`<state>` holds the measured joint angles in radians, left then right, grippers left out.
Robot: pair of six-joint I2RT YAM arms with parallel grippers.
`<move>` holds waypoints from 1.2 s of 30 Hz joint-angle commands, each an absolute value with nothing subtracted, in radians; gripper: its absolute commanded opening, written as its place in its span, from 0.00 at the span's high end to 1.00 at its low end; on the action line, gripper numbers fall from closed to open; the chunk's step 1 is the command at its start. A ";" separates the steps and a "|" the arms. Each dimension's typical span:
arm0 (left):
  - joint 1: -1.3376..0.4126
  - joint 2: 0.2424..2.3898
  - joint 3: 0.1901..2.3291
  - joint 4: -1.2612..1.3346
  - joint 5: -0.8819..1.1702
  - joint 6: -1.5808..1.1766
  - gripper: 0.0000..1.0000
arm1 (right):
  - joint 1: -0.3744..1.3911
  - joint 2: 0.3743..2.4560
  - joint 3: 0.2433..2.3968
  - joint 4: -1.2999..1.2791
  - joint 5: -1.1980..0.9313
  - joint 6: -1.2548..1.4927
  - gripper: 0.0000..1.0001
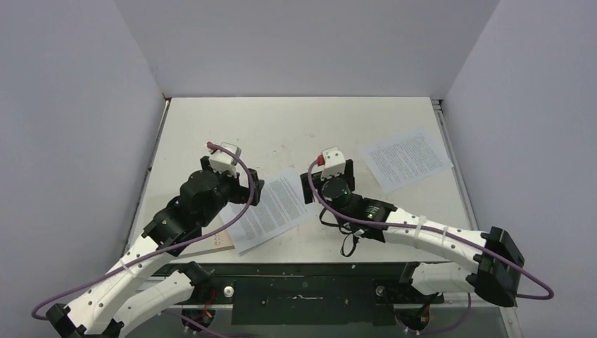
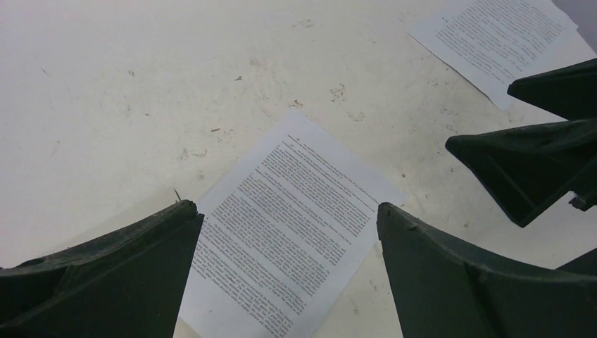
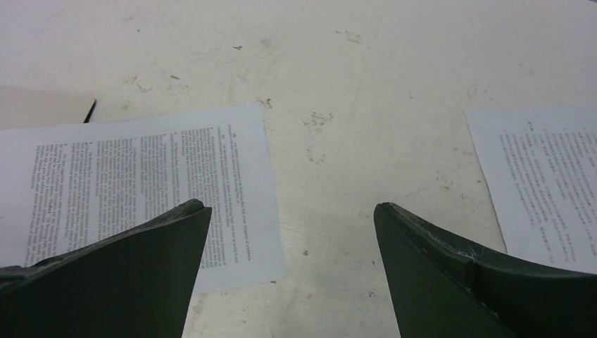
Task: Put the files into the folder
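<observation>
Two files lie flat on the pale table. One printed sheet (image 1: 271, 211) (image 2: 288, 225) (image 3: 141, 183) is in the middle, between my two grippers. The other sheet (image 1: 406, 158) (image 2: 496, 39) (image 3: 549, 183) is at the far right. A flat pale slab with a dark edge, the folder (image 1: 211, 243) (image 3: 42, 105), shows only in part beside and under my left arm, and the middle sheet's near corner lies against it. My left gripper (image 1: 255, 187) (image 2: 285, 208) hangs open over the middle sheet. My right gripper (image 1: 308, 189) (image 3: 292, 205) hangs open over that sheet's right edge and bare table.
Grey walls close in the table (image 1: 296, 127) on the left, back and right. A raised rail (image 1: 450, 162) runs along the right edge. The black mounting plate (image 1: 317, 292) with both arm bases spans the near edge. The right gripper's fingers (image 2: 521, 162) show in the left wrist view.
</observation>
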<state>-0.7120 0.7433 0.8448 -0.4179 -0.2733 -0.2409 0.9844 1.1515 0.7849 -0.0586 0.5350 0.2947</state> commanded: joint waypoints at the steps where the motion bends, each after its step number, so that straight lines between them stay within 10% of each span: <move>1: -0.689 0.752 0.901 -0.428 -0.300 -0.236 0.04 | 1.048 1.296 0.905 -0.042 0.582 0.275 0.10; 17: -0.660 0.661 0.894 -0.463 -0.572 -0.262 0.04 | 1.058 1.732 1.014 0.176 0.151 0.355 0.10; 36: -0.640 0.638 0.897 -0.459 -0.536 -0.265 0.04 | 1.097 1.946 1.133 0.111 0.254 0.401 0.10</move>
<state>-0.6456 0.6544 0.8501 -0.4744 -0.5415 -0.2581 1.0946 1.9236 1.0885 0.1101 0.1867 0.3828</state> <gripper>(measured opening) 0.965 0.898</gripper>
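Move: The near file lies about 20 cm to the right gripper's left, roughly level with it fore and aft, and some 18 cm below. From the right gripper the folder is about 50 cm to the left and 6 cm back; the other file is roughly 35 cm to the right and 21 cm ahead. The left gripper has the near file about 26 cm below it, some 3 cm ahead and 2 cm to its right. Sweep the open right gripper about 17 cm left and, once under way, down by as much, bringing it low over the near file's middle; tip the fingers about 20 degrees further down and swing them about 20 degrees counter-clockwise. Meanwhile shift the open left gripper some 7 cm left, turning it counter-clockwise, clear of the incoming hand. ##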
